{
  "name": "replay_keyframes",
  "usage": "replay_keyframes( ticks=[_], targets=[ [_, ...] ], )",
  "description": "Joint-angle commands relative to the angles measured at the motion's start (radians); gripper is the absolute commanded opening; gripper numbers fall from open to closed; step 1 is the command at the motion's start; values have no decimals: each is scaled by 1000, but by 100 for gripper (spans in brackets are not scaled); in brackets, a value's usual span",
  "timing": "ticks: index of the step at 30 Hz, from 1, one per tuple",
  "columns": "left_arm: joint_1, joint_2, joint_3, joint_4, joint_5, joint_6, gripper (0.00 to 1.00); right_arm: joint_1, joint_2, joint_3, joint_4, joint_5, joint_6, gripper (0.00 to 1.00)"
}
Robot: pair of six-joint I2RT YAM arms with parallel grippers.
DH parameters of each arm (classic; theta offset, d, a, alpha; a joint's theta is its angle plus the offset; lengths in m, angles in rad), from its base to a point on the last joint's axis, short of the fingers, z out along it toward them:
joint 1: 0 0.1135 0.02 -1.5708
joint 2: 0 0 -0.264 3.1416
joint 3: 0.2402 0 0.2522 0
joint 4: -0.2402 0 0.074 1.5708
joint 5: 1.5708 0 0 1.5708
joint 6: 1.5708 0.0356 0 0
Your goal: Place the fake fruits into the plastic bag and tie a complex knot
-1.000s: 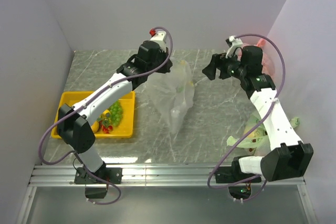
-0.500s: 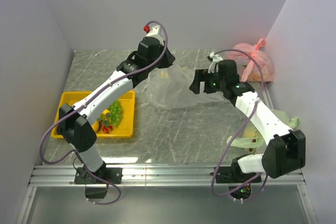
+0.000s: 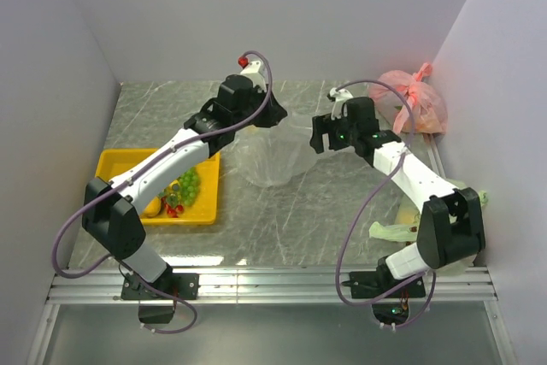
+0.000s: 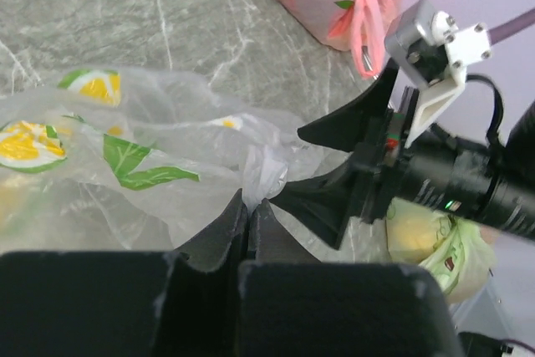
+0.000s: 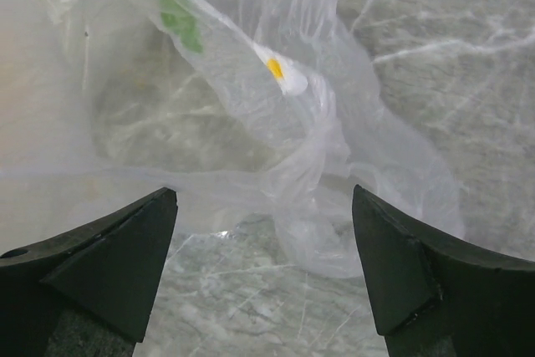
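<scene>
The plastic bag (image 3: 269, 158) is thin clear film printed with lemon slices and green leaves, hanging crumpled over the marble at centre. My left gripper (image 3: 275, 117) is at its far edge, shut on a pinch of the film (image 4: 259, 180). My right gripper (image 3: 317, 136) hovers just right of the bag, open and holding nothing. In the right wrist view a twisted handle end (image 5: 313, 165) lies between and beyond its fingers (image 5: 125, 248). The fake fruits sit in the yellow tray (image 3: 113, 162): green grapes (image 3: 188, 183), red berries (image 3: 173, 208) and a yellow piece (image 3: 154, 207).
A pink bag with a knotted top (image 3: 414, 105) rests at the back right corner. Pale green bags (image 3: 398, 230) lie at the right by the right arm's base. Grey walls close in the left, back and right sides.
The left gripper has stayed up with the bag, which hung stretched and now hangs bunched over the table. The right gripper swung left and lower, close to the bag, staying open.
</scene>
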Motion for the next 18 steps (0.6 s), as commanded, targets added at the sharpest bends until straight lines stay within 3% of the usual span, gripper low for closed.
replay_keyframes(
  ticks=[1, 5, 11, 18],
  targets=[
    [17, -57, -13, 70, 77, 55, 0, -75, -94, 48, -27, -234, -68, 93],
    [32, -65, -22, 84, 168, 112, 0, -146, -130, 117, -45, -330, -39, 93],
    [39, -89, -66, 143, 248, 152, 0, -145, -29, 214, -85, -295, -49, 94],
    [39, -59, -39, 147, 249, 129, 0, 15, 37, 192, -180, -130, -111, 95]
  ],
)
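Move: Just off the right hand's open fingers, about 3 cm to the left, 1 cm ahead and 2 cm below, is the loose edge of the plastic bag. The bag's body hangs some 12 cm left of this hand, 2 cm back and 3 cm below. The pink bag stands about 23 cm right, 8 cm ahead and 8 cm below. From the left hand, that loose edge lies roughly 6 cm right, 1 cm back and 13 cm below. Lifting away from the bag's loose edge, the right hand climbs about 10 cm with fingers still wide open, veering a little right and then forward as it tips up. It then sinks some 4 cm and swings left beside the gathered plastic. The left hand keeps that plastic pinched, easing back about 2 cm and turning roughly 10 degrees clockwise. ##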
